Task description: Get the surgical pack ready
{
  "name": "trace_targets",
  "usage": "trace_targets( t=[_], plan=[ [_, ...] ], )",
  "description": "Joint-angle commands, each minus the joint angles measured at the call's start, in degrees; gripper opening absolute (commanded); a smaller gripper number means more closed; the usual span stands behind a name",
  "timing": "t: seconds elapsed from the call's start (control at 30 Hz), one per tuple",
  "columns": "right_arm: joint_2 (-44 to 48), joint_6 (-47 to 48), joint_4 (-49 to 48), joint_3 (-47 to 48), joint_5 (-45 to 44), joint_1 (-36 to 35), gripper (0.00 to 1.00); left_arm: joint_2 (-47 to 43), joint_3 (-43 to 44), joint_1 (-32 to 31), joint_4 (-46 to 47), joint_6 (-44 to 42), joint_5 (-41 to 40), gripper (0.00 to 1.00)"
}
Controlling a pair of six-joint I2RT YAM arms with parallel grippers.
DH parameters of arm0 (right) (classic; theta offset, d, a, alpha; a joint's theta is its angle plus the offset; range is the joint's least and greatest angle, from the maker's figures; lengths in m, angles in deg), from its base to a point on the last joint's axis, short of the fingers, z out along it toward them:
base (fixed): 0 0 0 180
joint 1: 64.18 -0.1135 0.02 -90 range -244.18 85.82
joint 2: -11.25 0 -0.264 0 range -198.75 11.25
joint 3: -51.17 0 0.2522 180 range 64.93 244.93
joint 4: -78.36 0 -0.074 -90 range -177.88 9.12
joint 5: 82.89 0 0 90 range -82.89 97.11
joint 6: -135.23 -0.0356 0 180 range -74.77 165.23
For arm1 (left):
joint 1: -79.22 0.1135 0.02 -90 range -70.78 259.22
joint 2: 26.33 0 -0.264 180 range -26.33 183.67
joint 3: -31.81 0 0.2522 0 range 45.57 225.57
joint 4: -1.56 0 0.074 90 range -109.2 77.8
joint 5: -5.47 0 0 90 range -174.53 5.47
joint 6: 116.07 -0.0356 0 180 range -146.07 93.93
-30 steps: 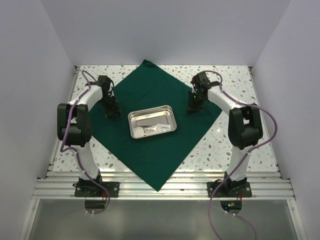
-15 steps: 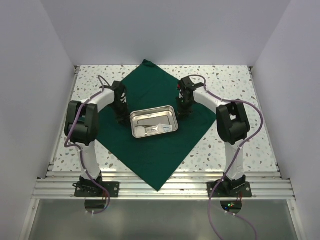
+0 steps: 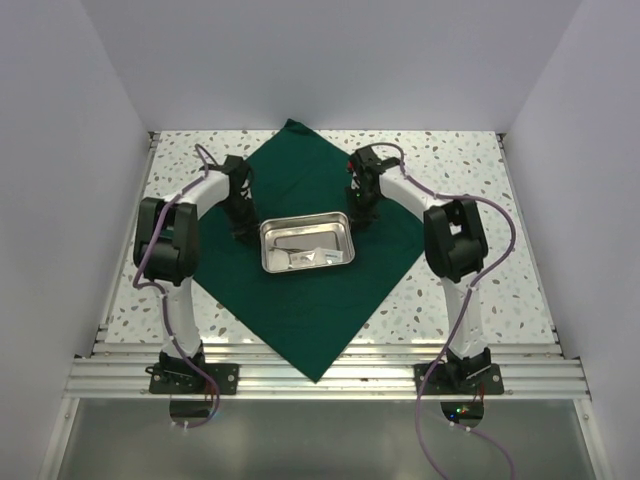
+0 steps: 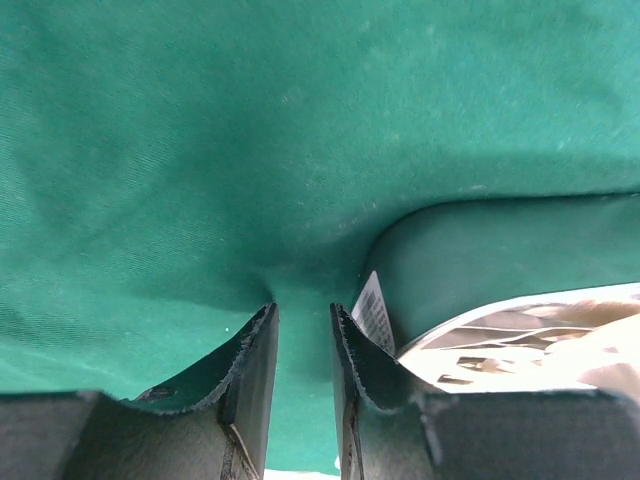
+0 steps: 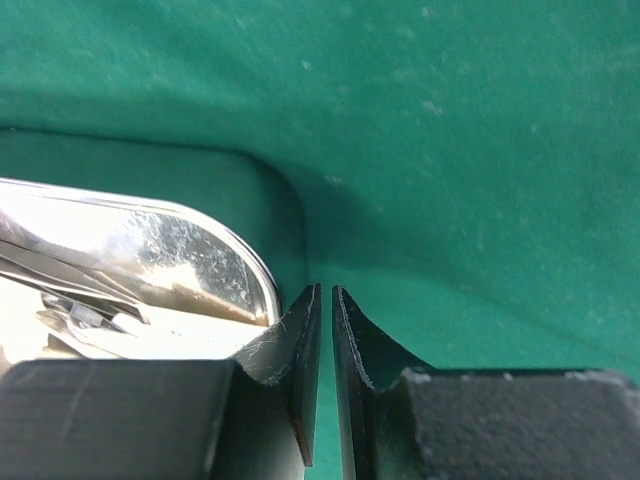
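The dark green cloth point(image 3: 300, 170) lies flat as a diamond on the table. At its centre stands the shiny steel tray point(image 3: 264, 250) with thin metal instruments and a white gauze pad point(image 3: 312, 257) inside. My left gripper point(image 3: 243, 225) points down just off the tray's left end. In the left wrist view the left gripper point(image 4: 303, 322) is slightly open, with only cloth point(image 4: 250, 130) showing in the gap and the tray point(image 4: 520, 325) beside its right finger. My right gripper point(image 3: 366, 212) point(image 5: 323, 300) stands shut to a thin slit at the tray's point(image 5: 130, 250) right far corner.
The speckled tabletop point(image 3: 460, 170) shows around the cloth. White walls close in the left, right and back sides. Aluminium rails point(image 3: 320, 375) with both arm bases run along the near edge. The cloth's near corner hangs over the rails.
Both arms swung inward over the cloth, from its outer parts to the tray's two ends. The left jaws narrowed a little. The tray shifted slightly.
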Motion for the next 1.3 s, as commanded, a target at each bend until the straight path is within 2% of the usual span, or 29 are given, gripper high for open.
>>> trace_targets(
  t=[0.0, 0.2, 0.77, 0.93, 1.27],
  plan=[
    [-1.11, -0.76, -0.5, 4.61, 4.52, -1.84, 0.15, 0.13, 2.47, 0.68, 1.05, 2.47, 1.82, 0.32],
    [-3.48, -1.11, 0.29, 9.0, 5.49, -2.54, 0.15, 0.04, 2.38, 2.96, 1.75, 2.65, 2.61, 0.32],
    [-8.41, -1.99, 2.13, 18.32, 6.54, -3.51, 0.15, 4.52, 11.52, 3.05, 0.52, 3.62, 5.25, 0.32],
    [-10.69, -2.52, 3.36, 22.62, 6.37, -3.51, 0.15, 5.31, 12.05, 3.05, 0.52, 3.79, 5.43, 0.32],
    [-12.28, -2.96, 2.83, 25.09, 7.25, -3.59, 0.15, 4.96, 11.08, 3.84, 0.79, 3.71, 5.25, 0.32]
  ],
)
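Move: The tray with its instruments lies between the hands: its middle is about 13 cm right and 3 cm back of the left hand, with the wall just beside the fingers. From the right hand the same middle lies some 11 cm left and 4 cm back, slightly lower. Inside it, the gauze is about 7 cm right and 5 cm back of the left hand, and the white packet about 5 cm left and 6 cm back of the right hand. With both grippers low and their openings unchanged, the right hand works leftward and forward against the tray's right wall near the far corner, ending about 6 cm left and 4 cm forward after a quicker leftward slide with a slight rise. The left hand meanwhile gives way some 2 cm left, runs about 5 cm forward along the tray's left end, past its far corner, then slips back right by about 2 cm just beyond the far wall. ##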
